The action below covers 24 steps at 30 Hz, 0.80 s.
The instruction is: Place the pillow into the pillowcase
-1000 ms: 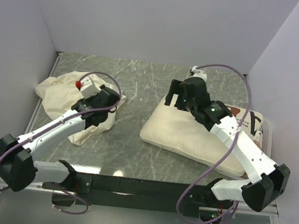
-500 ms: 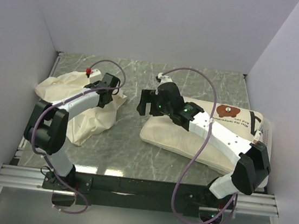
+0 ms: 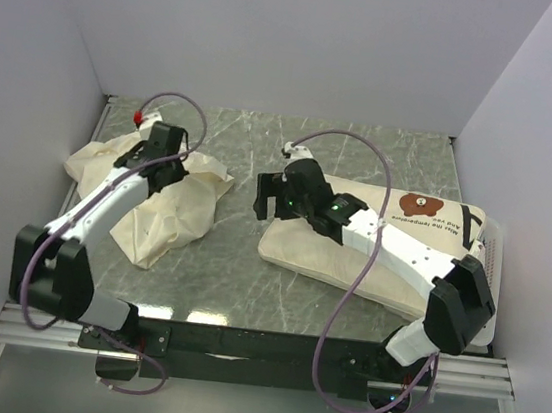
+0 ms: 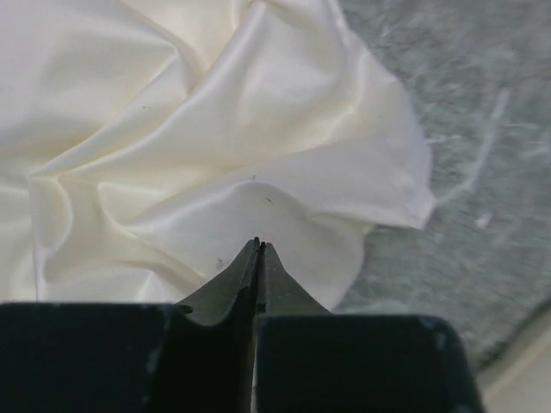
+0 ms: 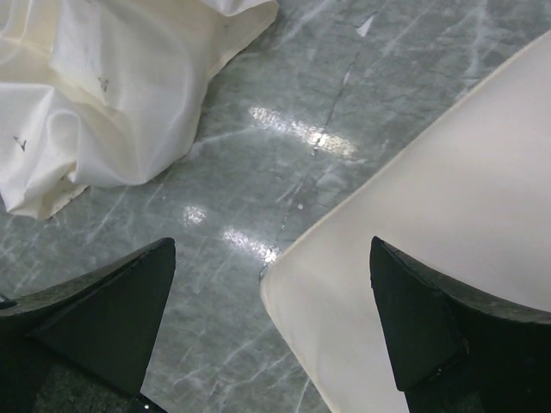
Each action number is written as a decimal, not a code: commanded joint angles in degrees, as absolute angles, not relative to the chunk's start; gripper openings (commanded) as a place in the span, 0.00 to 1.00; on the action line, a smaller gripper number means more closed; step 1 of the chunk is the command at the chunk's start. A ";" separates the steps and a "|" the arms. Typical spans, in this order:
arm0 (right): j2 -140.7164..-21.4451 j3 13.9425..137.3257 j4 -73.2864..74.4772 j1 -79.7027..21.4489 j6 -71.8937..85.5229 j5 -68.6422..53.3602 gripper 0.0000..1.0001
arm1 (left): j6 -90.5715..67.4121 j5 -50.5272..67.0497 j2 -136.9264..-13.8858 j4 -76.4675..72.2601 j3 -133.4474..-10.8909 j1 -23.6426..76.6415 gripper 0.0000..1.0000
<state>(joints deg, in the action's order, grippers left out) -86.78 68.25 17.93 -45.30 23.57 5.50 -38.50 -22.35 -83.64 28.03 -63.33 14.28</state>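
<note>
The pillow (image 3: 349, 266), cream with a brown bear print (image 3: 419, 204), lies flat on the right half of the table. The pillowcase (image 3: 170, 209) lies crumpled and limp on the left. My right gripper (image 3: 269, 194) is open wide and hovers over the pillow's left corner; in the right wrist view the gripper (image 5: 271, 284) has that pillow corner (image 5: 413, 258) between its fingers without touching it. My left gripper (image 3: 167, 165) is over the back part of the pillowcase; in the left wrist view the gripper (image 4: 259, 243) is shut above the pillowcase folds (image 4: 215, 129), with nothing between its tips.
The grey marble table (image 3: 238, 272) is walled by white panels on three sides. The pillowcase's near edge (image 5: 112, 103) shows at the top left of the right wrist view. Purple cables (image 3: 355, 136) arc over both arms.
My right gripper has moved left from the pillow's back edge to its left corner. My left gripper has swung back and left over the pillowcase.
</note>
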 commanded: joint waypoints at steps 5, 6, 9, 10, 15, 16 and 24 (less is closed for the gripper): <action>-100.71 75.57 5.55 -48.08 24.52 -7.44 0.98 | -42.79 -11.78 -68.68 25.16 -49.00 14.41 0.81; -104.46 76.72 4.41 -48.16 25.57 -9.21 0.96 | -44.46 -11.26 -66.38 24.27 -47.13 14.41 0.83; -111.78 82.17 1.68 -48.51 27.59 -11.51 0.89 | -46.31 -11.25 -58.81 24.52 -44.39 14.33 0.86; -113.10 82.96 0.19 -48.60 28.21 -11.60 0.83 | -46.32 -10.73 -56.62 24.87 -44.47 14.33 0.87; -121.63 88.93 -3.69 -48.60 34.09 -13.17 0.65 | -45.70 -9.05 -53.27 28.38 -45.70 14.33 0.86; -122.77 90.51 -4.13 -48.69 34.80 -13.36 0.60 | -45.79 -8.97 -52.04 28.39 -45.36 14.33 0.86; -130.34 95.97 -4.93 -48.78 39.72 -13.18 0.54 | -46.49 -6.16 -48.25 24.35 -40.52 14.33 0.86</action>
<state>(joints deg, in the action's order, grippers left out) -128.09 91.15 -2.90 -48.51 36.69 -13.10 -46.02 -8.84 -48.84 27.00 -41.82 14.33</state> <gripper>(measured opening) 0.588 0.865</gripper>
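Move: The right edge of the pillowcase lies about 19 cm to the left of the right hand, 4 cm ahead and 13 cm below; the case's middle is roughly 33 cm left and 2 cm ahead. The pillow's middle is some 22 cm to the hand's right and 2 cm back, on a lower level. From the left hand, that same edge sits about 12 cm right, 3 cm back and 10 cm down. Leftward and down sweeps the right hand, about 18 cm across and 12 cm lower with a little forward, away from the pillow to the pillowcase's right edge; its fingers tip downward and narrow from wide open to just over half, astride the cloth. Meanwhile the shut left fingers open wide and that hand draws back some 10 cm over the case, dipping once, then rising. ##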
